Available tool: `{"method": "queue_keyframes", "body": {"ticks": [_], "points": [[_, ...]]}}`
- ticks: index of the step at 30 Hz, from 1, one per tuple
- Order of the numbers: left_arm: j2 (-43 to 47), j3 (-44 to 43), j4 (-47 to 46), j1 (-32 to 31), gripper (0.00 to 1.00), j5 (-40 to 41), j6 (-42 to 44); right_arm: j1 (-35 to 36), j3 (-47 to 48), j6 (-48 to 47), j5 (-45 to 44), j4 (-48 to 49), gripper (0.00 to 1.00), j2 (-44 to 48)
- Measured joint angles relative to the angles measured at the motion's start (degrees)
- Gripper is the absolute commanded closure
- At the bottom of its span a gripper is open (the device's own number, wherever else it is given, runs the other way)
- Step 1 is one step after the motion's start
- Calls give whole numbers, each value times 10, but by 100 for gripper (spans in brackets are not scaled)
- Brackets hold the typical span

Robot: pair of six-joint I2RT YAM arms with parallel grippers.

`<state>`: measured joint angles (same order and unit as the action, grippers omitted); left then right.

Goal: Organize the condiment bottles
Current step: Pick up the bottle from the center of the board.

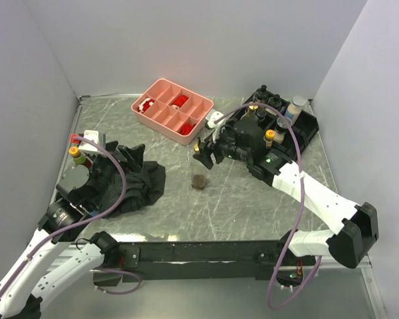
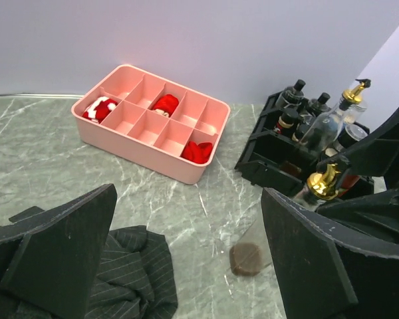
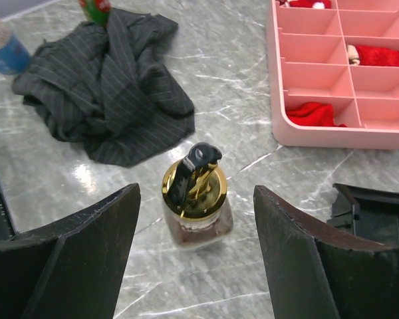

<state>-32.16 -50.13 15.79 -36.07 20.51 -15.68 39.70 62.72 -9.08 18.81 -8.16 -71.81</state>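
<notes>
A clear gold-spouted condiment bottle (image 1: 199, 178) with dark sauce at its bottom stands upright in the middle of the table. My right gripper (image 1: 205, 155) hangs over it, open. In the right wrist view the bottle (image 3: 195, 199) stands between the jaws of the right gripper (image 3: 196, 222), with a gap on each side. Several more bottles stand in a black rack (image 1: 304, 130) at the back right. My left gripper (image 2: 188, 222) is open and empty over the black cloth (image 1: 130, 183). A yellow-capped bottle (image 1: 75, 155) stands beside the cloth.
The pink compartment tray (image 1: 161, 126) with red pieces sits at the back centre, close to the rack. The black cloth (image 3: 106, 86) lies crumpled at the left; a blue-labelled bottle (image 3: 3, 46) stands past it. Walls enclose three sides.
</notes>
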Motion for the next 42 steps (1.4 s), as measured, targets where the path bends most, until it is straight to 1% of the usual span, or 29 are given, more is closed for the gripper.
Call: {"method": "queue_keyframes", "body": {"ticks": [3, 11, 13, 14, 15, 17, 18, 21, 28, 31, 34, 38, 42], "points": [[-4, 0, -2, 0, 4, 4, 0, 4, 7, -7, -12, -1, 27, -11], [-10, 0, -2, 0, 4, 4, 1, 12, 12, -10, -33, 0, 40, -26], [-10, 1, -2, 0, 4, 4, 2, 14, 12, -9, -36, -1, 46, -33], [-10, 1, -2, 0, 4, 4, 2, 16, 14, -8, -39, -1, 51, -37], [-10, 1, -2, 0, 3, 4, 2, 17, 15, -8, -42, -1, 63, -41], [-10, 1, -2, 0, 4, 4, 2, 19, 16, -5, -50, -1, 75, -44], [-10, 1, -2, 0, 4, 4, 2, 21, 18, 1, -56, -3, 85, -44], [-10, 1, -2, 0, 4, 4, 2, 22, 30, 18, -87, -17, 100, -49], [-10, 1, -2, 0, 4, 4, 2, 23, 90, 99, -202, -47, 100, -88], [-10, 1, -2, 0, 4, 4, 2, 23, 126, 142, -270, -64, 100, -97], [-10, 1, -2, 0, 4, 4, 2, 24, 194, 186, -355, -92, 100, -118], [-10, 2, -2, 0, 4, 3, 2, 24, 317, 223, -468, -124, 100, -167], [-10, 2, -2, 0, 3, 3, 2, 24, 391, 241, -567, -141, 100, -204]]}}
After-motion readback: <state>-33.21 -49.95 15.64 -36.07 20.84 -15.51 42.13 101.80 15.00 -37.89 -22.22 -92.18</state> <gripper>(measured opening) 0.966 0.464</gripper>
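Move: The bottle's neck sits just ahead of the right fingertips; its middle is about 1 cm forward, 2 cm left and 11 cm below that hand. From that hand, the pink box lies some 27 cm forward and 11 cm left, the black tray about 17 cm forward and 26 cm right, and the dark cloth roughly 2 cm back and 20 cm left. From the left hand, the bottle is about 6 cm forward and 19 cm right. Right hand closes on the bottle's neck, then lifts it about 13 cm, forward and right, turning clockwise. ##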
